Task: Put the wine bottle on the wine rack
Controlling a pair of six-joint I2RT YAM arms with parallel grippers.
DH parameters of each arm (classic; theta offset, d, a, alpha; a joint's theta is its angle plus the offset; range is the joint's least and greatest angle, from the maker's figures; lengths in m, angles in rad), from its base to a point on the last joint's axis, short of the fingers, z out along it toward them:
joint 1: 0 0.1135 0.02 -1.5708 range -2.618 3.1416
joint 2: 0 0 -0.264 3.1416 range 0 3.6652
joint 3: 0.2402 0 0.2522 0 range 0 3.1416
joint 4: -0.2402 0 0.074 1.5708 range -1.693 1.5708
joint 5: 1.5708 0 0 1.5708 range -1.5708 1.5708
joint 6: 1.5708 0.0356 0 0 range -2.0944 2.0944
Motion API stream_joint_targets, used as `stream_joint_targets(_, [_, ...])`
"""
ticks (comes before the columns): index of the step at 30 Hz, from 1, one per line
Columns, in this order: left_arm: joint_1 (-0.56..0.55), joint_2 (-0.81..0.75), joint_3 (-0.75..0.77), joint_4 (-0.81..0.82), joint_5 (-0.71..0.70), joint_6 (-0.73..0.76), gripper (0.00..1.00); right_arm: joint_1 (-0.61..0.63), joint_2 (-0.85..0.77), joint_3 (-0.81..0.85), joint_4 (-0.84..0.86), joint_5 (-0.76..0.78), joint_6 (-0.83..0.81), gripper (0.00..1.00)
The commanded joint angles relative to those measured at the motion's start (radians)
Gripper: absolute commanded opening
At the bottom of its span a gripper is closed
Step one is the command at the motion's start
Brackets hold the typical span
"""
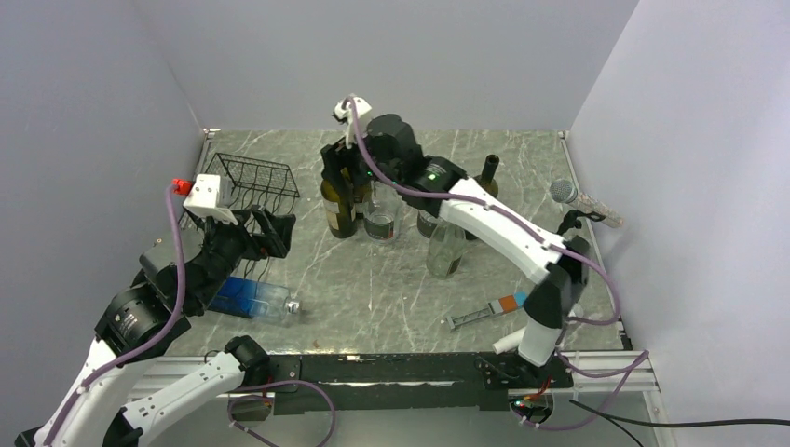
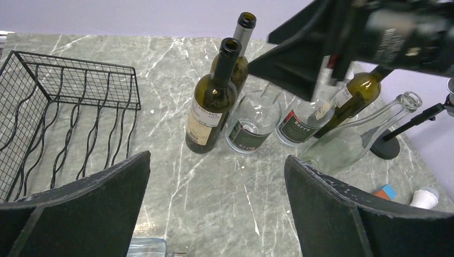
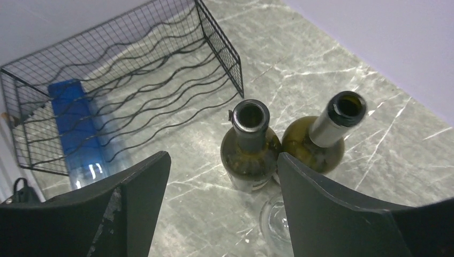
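The black wire wine rack (image 1: 253, 179) (image 2: 64, 118) (image 3: 123, 96) sits at the back left with a blue-tinted bottle on it. Just right of it a dark green wine bottle (image 1: 337, 212) (image 2: 212, 101) (image 3: 250, 144) stands upright on the table, beside a second green bottle (image 2: 238, 53) (image 3: 321, 139) with a silver neck. My right gripper (image 1: 343, 172) (image 3: 224, 158) hovers above these two, open and holding nothing; the nearer bottle's mouth lies just past its fingertips. My left gripper (image 1: 279, 231) (image 2: 218, 160) is wide open and empty, in front of the rack.
The blue-tinted bottle (image 1: 247, 298) lies on its side near the left arm. Clear glass bottles (image 1: 384, 219) (image 1: 445, 247) and another dark bottle (image 1: 488, 177) stand right of the green ones. A microphone (image 1: 582, 200) and a small orange-blue tool (image 1: 508, 303) are at the right. Grey walls enclose the table.
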Motion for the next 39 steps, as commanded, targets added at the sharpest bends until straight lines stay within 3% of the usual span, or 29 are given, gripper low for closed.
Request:
stream_joint_targets(1, [0.002, -0.013, -0.002, 0.013, -0.006, -0.021, 0.99, -0.003, 0.096, 0.095, 0.016, -0.014, -0.004, 0.77])
stream_joint_targets(15, [0.002, -0.039, -0.061, 0.045, -0.015, -0.024, 0.99, -0.004, 0.259, 0.189, 0.048, 0.013, 0.003, 0.62])
stream_joint_targets(27, [0.0, -0.054, -0.128, 0.079, 0.01, -0.049, 0.99, -0.004, 0.335, 0.268, -0.031, 0.027, 0.03, 0.6])
stream_joint_targets(30, [0.0, -0.058, -0.14, 0.089, 0.013, -0.048, 0.99, -0.004, 0.308, 0.208, 0.007, 0.043, 0.042, 0.5])
stream_joint_targets(32, [0.002, -0.058, -0.146, 0.096, 0.027, -0.04, 0.99, -0.004, 0.307, 0.205, 0.006, 0.041, 0.039, 0.31])
stream_joint_targets(34, [0.001, -0.06, -0.155, 0.111, 0.049, -0.028, 0.99, -0.005, 0.297, 0.193, 0.02, 0.036, 0.036, 0.06])
stream_joint_targets(35, [0.0, -0.061, -0.161, 0.116, 0.05, -0.025, 0.99, -0.004, 0.286, 0.177, 0.036, 0.034, 0.038, 0.0])
stream_joint_targets(39, [0.001, -0.061, -0.175, 0.131, 0.05, -0.024, 0.99, -0.002, 0.244, 0.173, 0.053, -0.006, 0.045, 0.0])
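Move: The green wine bottle to grasp, the one nearer the rack, stands about 5 cm ahead and 5 cm left of the right gripper, its middle some 21 cm lower. The rear green bottle is 6 cm beyond it and 5 cm to its right; the clear bottle is about 11 cm to its right, nearly level. The wine rack's middle lies about 26 cm left of it. From the left gripper, the green bottle is roughly 21 cm ahead, 8 cm right and 23 cm below. Lower the right gripper about 9 cm while taking it some 6 cm forward and 5 cm left, quickly at first and then easing, onto the neck of the green bottle nearer the rack. Tip the fingers slightly more downward, narrow them on the way, and at the end pinch the neck just under its mouth. Let the left gripper sink about 4 cm, still wide open. ##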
